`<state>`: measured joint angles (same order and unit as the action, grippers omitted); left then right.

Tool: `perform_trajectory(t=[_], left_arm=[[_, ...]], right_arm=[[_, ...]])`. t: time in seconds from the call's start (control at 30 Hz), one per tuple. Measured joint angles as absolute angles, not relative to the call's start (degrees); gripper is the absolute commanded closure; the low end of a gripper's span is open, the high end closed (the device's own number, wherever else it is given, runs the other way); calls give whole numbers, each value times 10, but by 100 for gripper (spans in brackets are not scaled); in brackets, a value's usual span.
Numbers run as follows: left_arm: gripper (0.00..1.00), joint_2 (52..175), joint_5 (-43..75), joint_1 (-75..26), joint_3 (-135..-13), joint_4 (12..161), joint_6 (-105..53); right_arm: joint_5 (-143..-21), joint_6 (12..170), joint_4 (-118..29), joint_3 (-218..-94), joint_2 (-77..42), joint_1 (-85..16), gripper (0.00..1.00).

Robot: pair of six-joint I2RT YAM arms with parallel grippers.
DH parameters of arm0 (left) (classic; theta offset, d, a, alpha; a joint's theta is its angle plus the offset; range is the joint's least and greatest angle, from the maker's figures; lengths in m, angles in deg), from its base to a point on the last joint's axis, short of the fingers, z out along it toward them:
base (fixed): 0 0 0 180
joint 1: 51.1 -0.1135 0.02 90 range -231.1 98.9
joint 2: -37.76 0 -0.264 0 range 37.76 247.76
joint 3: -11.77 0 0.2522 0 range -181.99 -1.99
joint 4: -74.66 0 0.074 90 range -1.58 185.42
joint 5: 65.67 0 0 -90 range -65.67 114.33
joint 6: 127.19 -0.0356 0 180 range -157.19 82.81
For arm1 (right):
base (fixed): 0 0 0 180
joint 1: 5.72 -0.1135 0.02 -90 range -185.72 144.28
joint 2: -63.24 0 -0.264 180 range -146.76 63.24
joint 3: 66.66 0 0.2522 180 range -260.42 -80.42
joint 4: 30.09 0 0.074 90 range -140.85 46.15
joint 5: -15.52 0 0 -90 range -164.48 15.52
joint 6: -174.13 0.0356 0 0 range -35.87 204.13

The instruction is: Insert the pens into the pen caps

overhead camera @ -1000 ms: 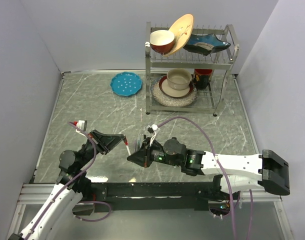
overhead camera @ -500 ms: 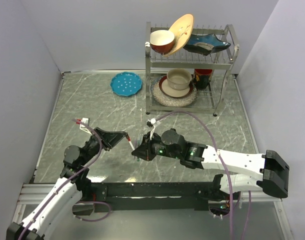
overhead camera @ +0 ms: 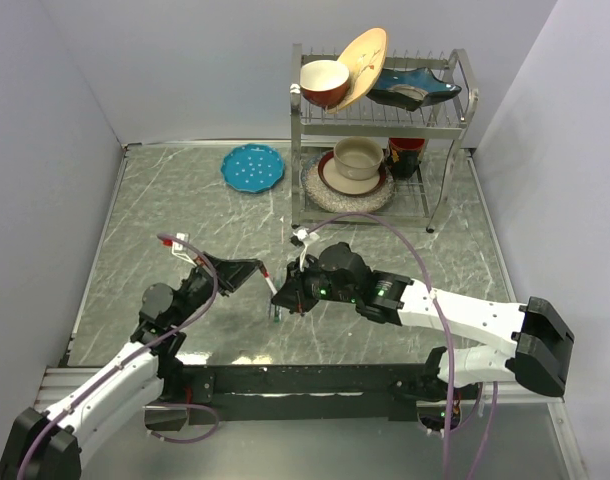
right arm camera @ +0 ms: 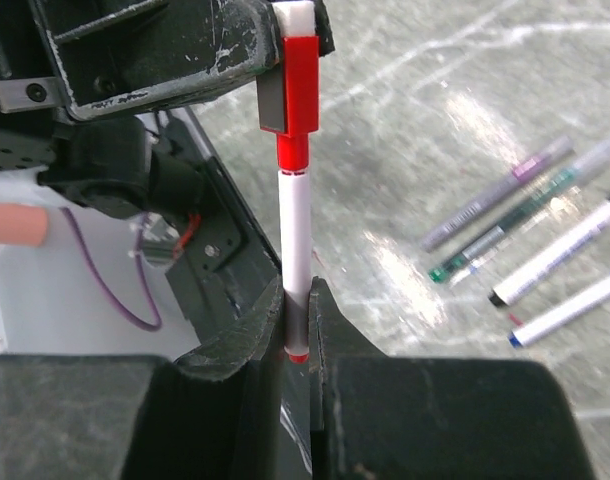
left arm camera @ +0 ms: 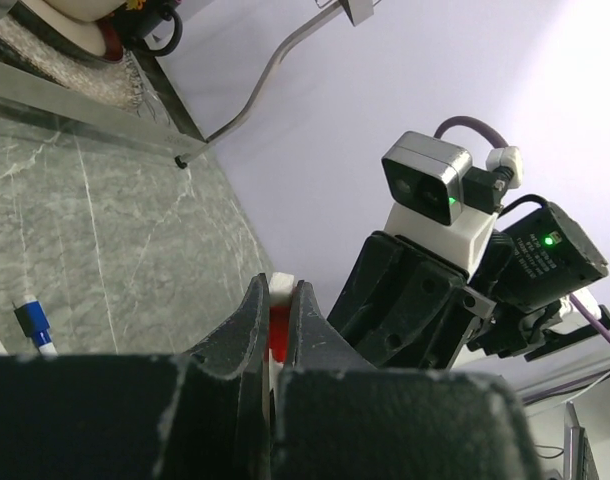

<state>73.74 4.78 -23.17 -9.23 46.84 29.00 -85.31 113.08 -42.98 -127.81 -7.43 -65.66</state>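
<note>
My right gripper point(right arm camera: 297, 322) is shut on the lower end of a white pen with red ends point(right arm camera: 296, 240), which stands upright. Its red tip sits just inside the mouth of the red pen cap point(right arm camera: 301, 82). My left gripper point(left arm camera: 278, 312) is shut on that red cap point(left arm camera: 278, 332). In the top view the two grippers meet tip to tip over the table's near middle, left gripper point(overhead camera: 257, 270) and right gripper point(overhead camera: 283, 297). Several other pens lie on the table: a grey-purple one point(right arm camera: 497, 194), a dark green one point(right arm camera: 502, 230), a black-ended one point(right arm camera: 557, 254) and a blue-ended one point(right arm camera: 567, 309).
A metal dish rack point(overhead camera: 377, 130) with bowls and plates stands at the back right. A teal plate point(overhead camera: 252, 167) lies at the back, left of the rack. Grey walls close in the marble table point(overhead camera: 185, 220) on both sides.
Both grippers have moved a little away from the arm bases and closer together. The red pen's tip has come up to the cap's mouth.
</note>
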Motion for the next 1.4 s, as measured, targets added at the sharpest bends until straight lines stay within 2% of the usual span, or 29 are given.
perform_trajectory(t=[0.67, 1.0, 1.1, 1.27, 1.3, 1.4], left_arm=[[99, 966, 189, -117, -112, 314, 274], [99, 1073, 273, -65, -144, 267, 275], [99, 1055, 289, -56, -148, 297, 269], [99, 980, 324, -43, -206, 440, 231], [99, 973, 329, -41, -226, 469, 220], [99, 974, 334, -33, -292, 558, 186]], right_arm=[[-824, 1087, -587, -1326, -84, -607, 100], [-825, 1075, -649, -1363, -143, -576, 100], [-825, 1072, -648, -1364, -148, -576, 100], [-826, 1085, -604, -1359, -137, -576, 100], [-827, 1092, -584, -1352, -129, -574, 98], [-828, 1116, -530, -1314, -96, -565, 80]])
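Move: The left hand already grips the red cap and the right hand the red pen, joined end to end. The cap lies about 6 cm ahead, 3 cm left and 4 cm above the right hand; the pen's body is roughly 4 cm back, 2 cm right and 3 cm below the left. On the table some 14 cm below the right hand, the black pen is about 5 cm ahead and 2 cm right, the blue pen 5 cm ahead and 5 cm right, and the green pen 4 cm ahead and 2 cm left. Forward, rightward and down together, both hands carry the joined pair some 5 cm each way over the table pens, then rise again, the left by about 5 cm and the right by 3. The right fingertips dip some 20 degrees and come half back; the left ones tip downward and swing slightly counter-clockwise. Both grips stay shut, cap still against the pen's end. ##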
